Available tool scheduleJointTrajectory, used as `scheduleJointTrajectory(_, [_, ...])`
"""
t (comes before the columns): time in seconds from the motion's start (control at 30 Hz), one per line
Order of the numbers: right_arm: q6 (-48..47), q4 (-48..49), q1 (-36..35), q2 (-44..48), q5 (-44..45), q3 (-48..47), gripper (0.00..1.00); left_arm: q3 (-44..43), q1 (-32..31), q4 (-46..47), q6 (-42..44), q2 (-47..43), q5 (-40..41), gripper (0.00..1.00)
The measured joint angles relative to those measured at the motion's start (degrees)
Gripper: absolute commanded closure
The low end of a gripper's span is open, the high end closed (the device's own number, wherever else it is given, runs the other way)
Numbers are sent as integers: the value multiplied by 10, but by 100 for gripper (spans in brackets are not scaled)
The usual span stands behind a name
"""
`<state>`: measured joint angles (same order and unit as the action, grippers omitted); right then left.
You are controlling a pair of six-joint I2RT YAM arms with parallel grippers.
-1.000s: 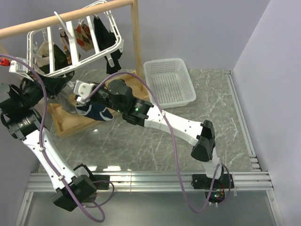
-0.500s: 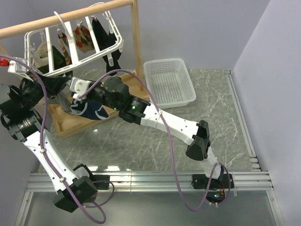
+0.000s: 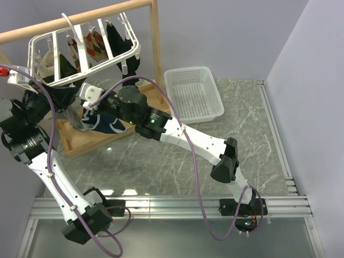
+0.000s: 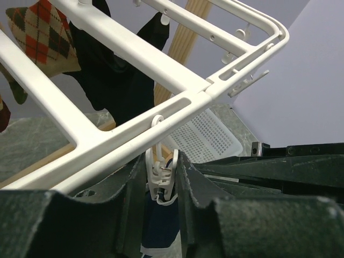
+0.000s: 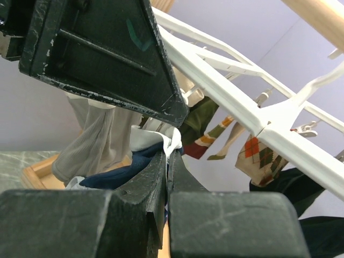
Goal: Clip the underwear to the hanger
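The white grid hanger [image 3: 86,54] hangs tilted from the wooden rail. In the left wrist view one of its white clips [image 4: 161,180] dangles from the hanger's frame [image 4: 134,54]. My left gripper [image 4: 161,177] is opening around that clip, a finger touching each side. The navy underwear [image 4: 160,226] hangs from the clip's mouth, its white trim in the bite. My right gripper [image 5: 167,156] is shut on the underwear [image 5: 129,166] just under the hanger [image 5: 231,105]. From above, the underwear [image 3: 110,124] bunches between both grippers.
Argyle socks [image 5: 263,158], black garments [image 4: 107,80] and a beige cloth [image 5: 94,134] hang from the hanger. The wooden stand's post [image 3: 157,48] and base tray [image 3: 80,138] sit behind. A white basket [image 3: 193,94] stands to the right on the marble table.
My right gripper has carried the underwear left and upward to the clip under the hanger. The left gripper stays at the clip, its arm shifted slightly.
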<state>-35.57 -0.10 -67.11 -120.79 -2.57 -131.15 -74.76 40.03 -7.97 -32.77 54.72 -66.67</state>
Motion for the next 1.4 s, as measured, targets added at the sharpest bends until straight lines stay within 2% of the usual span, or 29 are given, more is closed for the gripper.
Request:
scheduleJointTrajectory(0.6, [23,-8,0,0,-13,0,100,-5,0,0,-14,-2,12,45])
scheduleJointTrajectory(0.7, [25,-8,0,-1,-14,-1,100,-9,0,-3,-13,-2,16,35])
scheduleJointTrajectory(0.73, [25,-8,0,-2,-14,-1,100,-11,0,-3,-13,-3,18,27])
scheduleJointTrajectory(0.8, [27,-8,0,-3,-15,-3,100,-15,0,-5,-12,-3,22,19])
scheduleJointTrajectory(0.83, [27,-8,0,-4,-16,-4,100,-16,0,-5,-11,-4,23,9])
scheduleJointTrajectory(0.9, [27,-8,0,-5,-16,-7,100,-20,0,-7,-10,-6,25,2])
scheduleJointTrajectory(1.17, [27,-8,0,-6,-16,-13,100,-52,0,-35,-10,-5,45,1])
scheduleJointTrajectory(1.4, [28,-5,0,-5,-18,-12,100,-161,0,-154,19,14,86,1])
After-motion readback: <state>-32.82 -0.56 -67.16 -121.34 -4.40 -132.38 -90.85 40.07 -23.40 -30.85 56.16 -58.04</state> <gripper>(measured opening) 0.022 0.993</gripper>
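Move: The hanger's clip sits between the left fingertips, with the underwear waistband, pinched in the right fingers, about 3 cm below, 2 to the right and 1 back. An empty corner clip is some 12 cm ahead and 14 to the right, the grey garment roughly 8 cm left, 1 back and 8 lower. From the right hand, the clip lies about 3 cm left, 1 ahead and 4 up. The clip at the waistband is let go as the left fingers, already partly open, spread wide to either side of it with the hand almost still. Then the left hand rises about 5 cm, speeding up and easing slightly back from the clip, turning some 10 degrees counter-clockwise. The right fingers stay shut on the waistband and hold it nearly in place. ##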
